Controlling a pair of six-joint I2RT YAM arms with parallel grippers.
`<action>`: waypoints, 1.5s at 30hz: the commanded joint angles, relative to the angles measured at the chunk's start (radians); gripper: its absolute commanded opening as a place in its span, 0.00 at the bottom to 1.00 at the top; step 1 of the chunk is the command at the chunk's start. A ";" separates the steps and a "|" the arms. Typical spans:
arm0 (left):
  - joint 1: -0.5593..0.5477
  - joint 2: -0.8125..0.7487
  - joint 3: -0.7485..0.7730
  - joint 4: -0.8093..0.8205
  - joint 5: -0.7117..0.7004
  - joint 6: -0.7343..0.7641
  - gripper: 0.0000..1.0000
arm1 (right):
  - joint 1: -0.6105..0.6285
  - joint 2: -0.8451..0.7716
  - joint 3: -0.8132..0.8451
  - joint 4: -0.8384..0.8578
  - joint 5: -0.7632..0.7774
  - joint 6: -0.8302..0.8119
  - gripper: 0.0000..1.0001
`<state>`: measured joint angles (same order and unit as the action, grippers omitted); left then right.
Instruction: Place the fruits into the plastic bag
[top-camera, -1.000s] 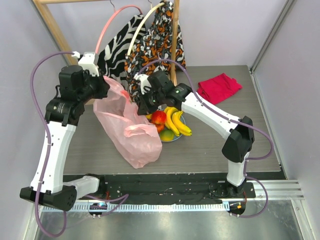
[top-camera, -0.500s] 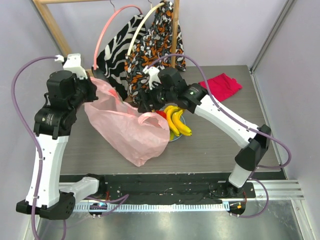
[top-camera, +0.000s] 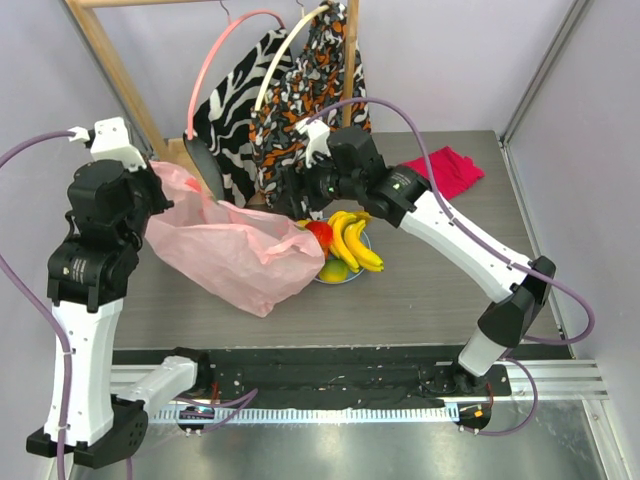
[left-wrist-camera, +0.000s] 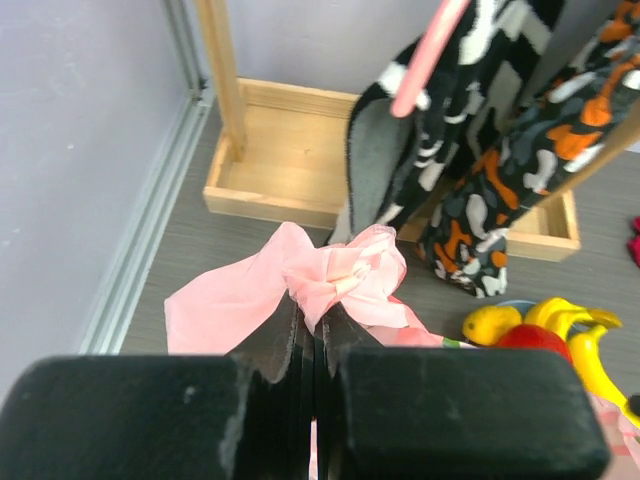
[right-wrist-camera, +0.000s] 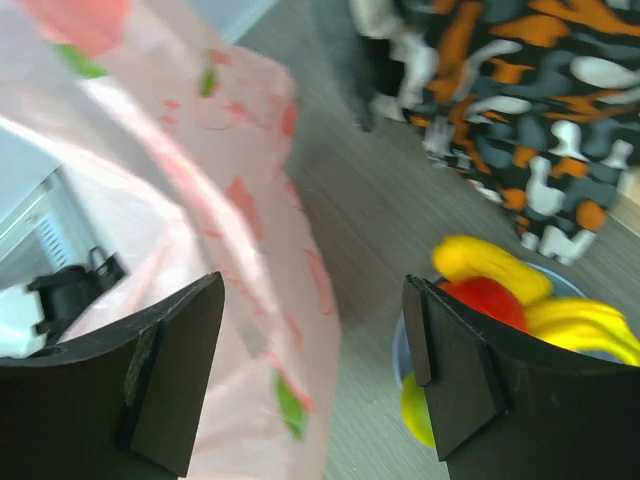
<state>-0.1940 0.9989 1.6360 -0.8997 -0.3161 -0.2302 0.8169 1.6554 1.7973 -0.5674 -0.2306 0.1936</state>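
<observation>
The pale-pink plastic bag (top-camera: 240, 258) lies stretched across the left half of the table. My left gripper (top-camera: 150, 188) holds its upper corner raised. In the left wrist view that gripper (left-wrist-camera: 318, 310) is shut on a bunched fold of the bag (left-wrist-camera: 335, 270). My right gripper (top-camera: 293, 203) hovers open over the bag's right edge, beside the fruits. Its wrist view shows the jaws wide apart (right-wrist-camera: 313, 285), the bag (right-wrist-camera: 200, 240) to the left and nothing between them. Yellow bananas (top-camera: 355, 240), a red apple (top-camera: 319, 234) and a green-yellow fruit (top-camera: 335, 269) sit on the blue plate (right-wrist-camera: 401, 350). I cannot make out the orange.
A wooden clothes rack (top-camera: 110, 70) stands at the back left, its base tray (left-wrist-camera: 290, 160) on the table. Patterned garments (top-camera: 310, 90) hang just behind the fruits. A folded red cloth (top-camera: 447, 170) lies at the back right.
My left gripper closed on the bag and pulled it up and to the left, stretching it out. My right gripper opened, let go of the bag and drew up and back toward the garments.
</observation>
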 joint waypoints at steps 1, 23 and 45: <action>0.007 0.017 -0.001 -0.033 -0.133 -0.026 0.00 | -0.080 -0.036 0.034 -0.040 0.163 0.055 0.80; 0.007 -0.016 -0.061 0.008 -0.270 -0.038 0.00 | -0.213 0.127 -0.131 -0.155 0.077 0.127 0.76; 0.007 -0.028 -0.084 0.027 -0.248 -0.009 0.00 | -0.163 0.248 -0.110 -0.123 0.044 0.138 0.81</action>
<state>-0.1932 0.9897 1.5558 -0.9169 -0.5644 -0.2501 0.6479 1.8996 1.6569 -0.7238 -0.1684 0.3210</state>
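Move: The red fruit on top of the plate lies about 5 cm ahead of the right hand, 6 cm to its right and 24 cm below. The bananas stand some 8 cm to the right of that fruit, the yellow fruit 3 cm to the left and 3 cm farther out, the green fruit 3 cm to the right and 6 cm nearer. From the left hand the red fruit is roughly 8 cm ahead, 25 cm right, 33 cm below. The red fruit draws the empty right hand: it sweeps right about 14 cm and forward 10 cm away from the bag, then sinks, about 19 cm in all, easing back and left over the fruit. Its wide-open fingers tip down and turn somewhat clockwise. The left hand, still pinching the bag's rim, pulls some 4 cm left and 3 cm down, then holds. ##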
